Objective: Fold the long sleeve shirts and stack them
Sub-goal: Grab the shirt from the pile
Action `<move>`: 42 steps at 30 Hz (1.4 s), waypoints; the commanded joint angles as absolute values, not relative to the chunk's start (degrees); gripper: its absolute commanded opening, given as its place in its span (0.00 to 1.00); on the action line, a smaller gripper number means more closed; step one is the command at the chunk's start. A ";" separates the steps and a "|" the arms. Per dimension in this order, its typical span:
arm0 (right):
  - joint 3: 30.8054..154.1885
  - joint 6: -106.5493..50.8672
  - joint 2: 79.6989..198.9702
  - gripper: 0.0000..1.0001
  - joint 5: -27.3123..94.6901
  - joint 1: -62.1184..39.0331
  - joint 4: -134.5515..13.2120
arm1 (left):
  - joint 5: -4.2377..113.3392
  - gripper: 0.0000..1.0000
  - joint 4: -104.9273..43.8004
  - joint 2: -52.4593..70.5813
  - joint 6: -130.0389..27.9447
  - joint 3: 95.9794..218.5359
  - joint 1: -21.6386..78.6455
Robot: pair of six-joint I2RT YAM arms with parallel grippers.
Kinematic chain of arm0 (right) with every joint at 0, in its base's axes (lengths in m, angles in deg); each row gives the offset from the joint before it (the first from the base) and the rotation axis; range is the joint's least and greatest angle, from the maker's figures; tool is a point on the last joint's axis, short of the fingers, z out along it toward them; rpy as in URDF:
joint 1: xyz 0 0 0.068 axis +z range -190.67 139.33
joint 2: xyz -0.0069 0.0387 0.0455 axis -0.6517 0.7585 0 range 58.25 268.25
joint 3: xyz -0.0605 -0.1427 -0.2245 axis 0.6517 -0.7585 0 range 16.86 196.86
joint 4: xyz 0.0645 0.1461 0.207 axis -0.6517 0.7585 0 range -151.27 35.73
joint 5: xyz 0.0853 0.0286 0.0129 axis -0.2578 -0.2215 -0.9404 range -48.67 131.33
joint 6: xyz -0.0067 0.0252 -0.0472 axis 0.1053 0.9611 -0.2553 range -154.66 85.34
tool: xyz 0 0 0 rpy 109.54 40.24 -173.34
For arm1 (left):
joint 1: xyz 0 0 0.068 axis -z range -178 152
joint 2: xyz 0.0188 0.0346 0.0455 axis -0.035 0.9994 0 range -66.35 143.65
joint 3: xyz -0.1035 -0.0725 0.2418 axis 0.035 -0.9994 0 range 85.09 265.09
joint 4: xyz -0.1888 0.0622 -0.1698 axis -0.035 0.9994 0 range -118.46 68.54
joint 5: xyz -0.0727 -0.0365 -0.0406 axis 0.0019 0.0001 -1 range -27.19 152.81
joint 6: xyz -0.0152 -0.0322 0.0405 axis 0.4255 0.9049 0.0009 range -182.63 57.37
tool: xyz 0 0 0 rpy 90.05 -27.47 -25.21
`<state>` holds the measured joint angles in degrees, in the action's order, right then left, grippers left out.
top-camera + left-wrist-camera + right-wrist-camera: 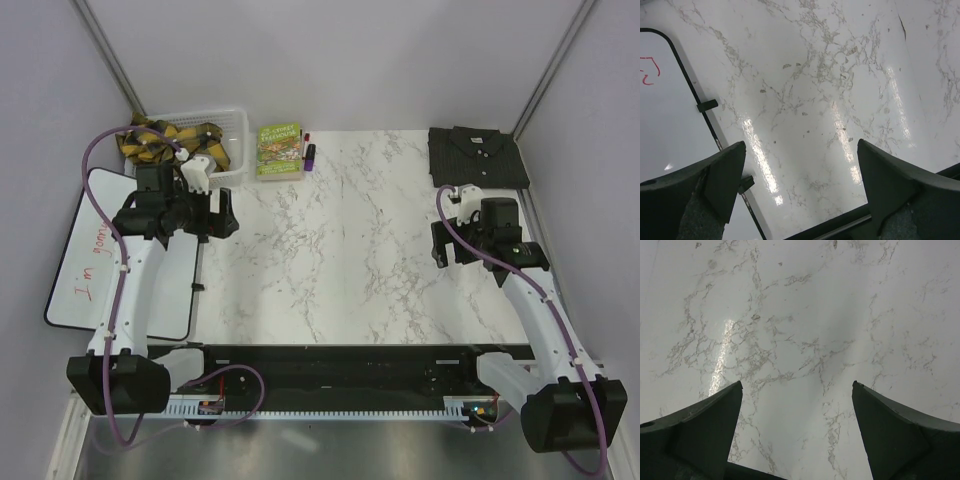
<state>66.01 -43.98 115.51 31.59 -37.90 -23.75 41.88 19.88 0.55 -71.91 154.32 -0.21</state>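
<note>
The yellow-and-black plaid shirt (172,134) lies bunched in a white basket (238,128) at the back left. The dark charcoal shirt (478,155) lies folded flat, collar up, at the back right corner of the marble table. My left gripper (224,214) is open and empty, just in front of the basket; its wrist view (801,144) shows mostly bare marble between the fingers. My right gripper (438,243) is open and empty, in front of the charcoal shirt; its wrist view (797,384) also shows mostly marble.
A whiteboard (90,250) with red writing lies along the left edge under the left arm, and also shows in the left wrist view (670,125). A green book (280,150) and markers (309,150) lie beside the basket. A black rail (340,358) runs along the near edge.
</note>
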 commanded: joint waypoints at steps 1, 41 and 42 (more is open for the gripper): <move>68.98 -44.68 115.91 0.98 29.12 -38.38 -23.65 | 46.17 0.99 18.30 3.69 -70.10 160.05 -0.28; 69.16 -46.17 121.09 0.98 26.39 -40.14 -21.36 | 69.84 0.48 9.07 77.18 -79.50 223.85 -5.12; 69.24 -46.17 121.01 0.98 26.30 -40.06 -21.19 | 68.80 0.16 8.98 76.40 -78.98 224.91 -5.12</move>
<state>66.97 -45.62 120.91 27.11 -39.81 -21.37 67.19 10.15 77.13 -77.50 219.30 -4.61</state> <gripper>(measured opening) 0.982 0.561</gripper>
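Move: The plaid shirt lies crumpled in the white basket, its middle about 32 cm ahead of my left hand, 18 cm to the left and some 16 cm below. The basket's middle is roughly 4 cm to the right of the shirt's. The book lies about 30 cm right of the shirt, and the whiteboard is level with my left hand, some 32 cm to its left. From my right hand the shirt is about 33 cm ahead, 70 cm left and 9 cm lower. I sweep my left hand, wide open, some 30 cm forward and about half as far left, rising slightly over the table, then plunge about 17 cm into the basket onto the right part of the plaid shirt. On the way the wrist turns roughly 20 degrees counter-clockwise and its left side tips up; once down, the fingers start closing on the cloth, reaching about half open. ##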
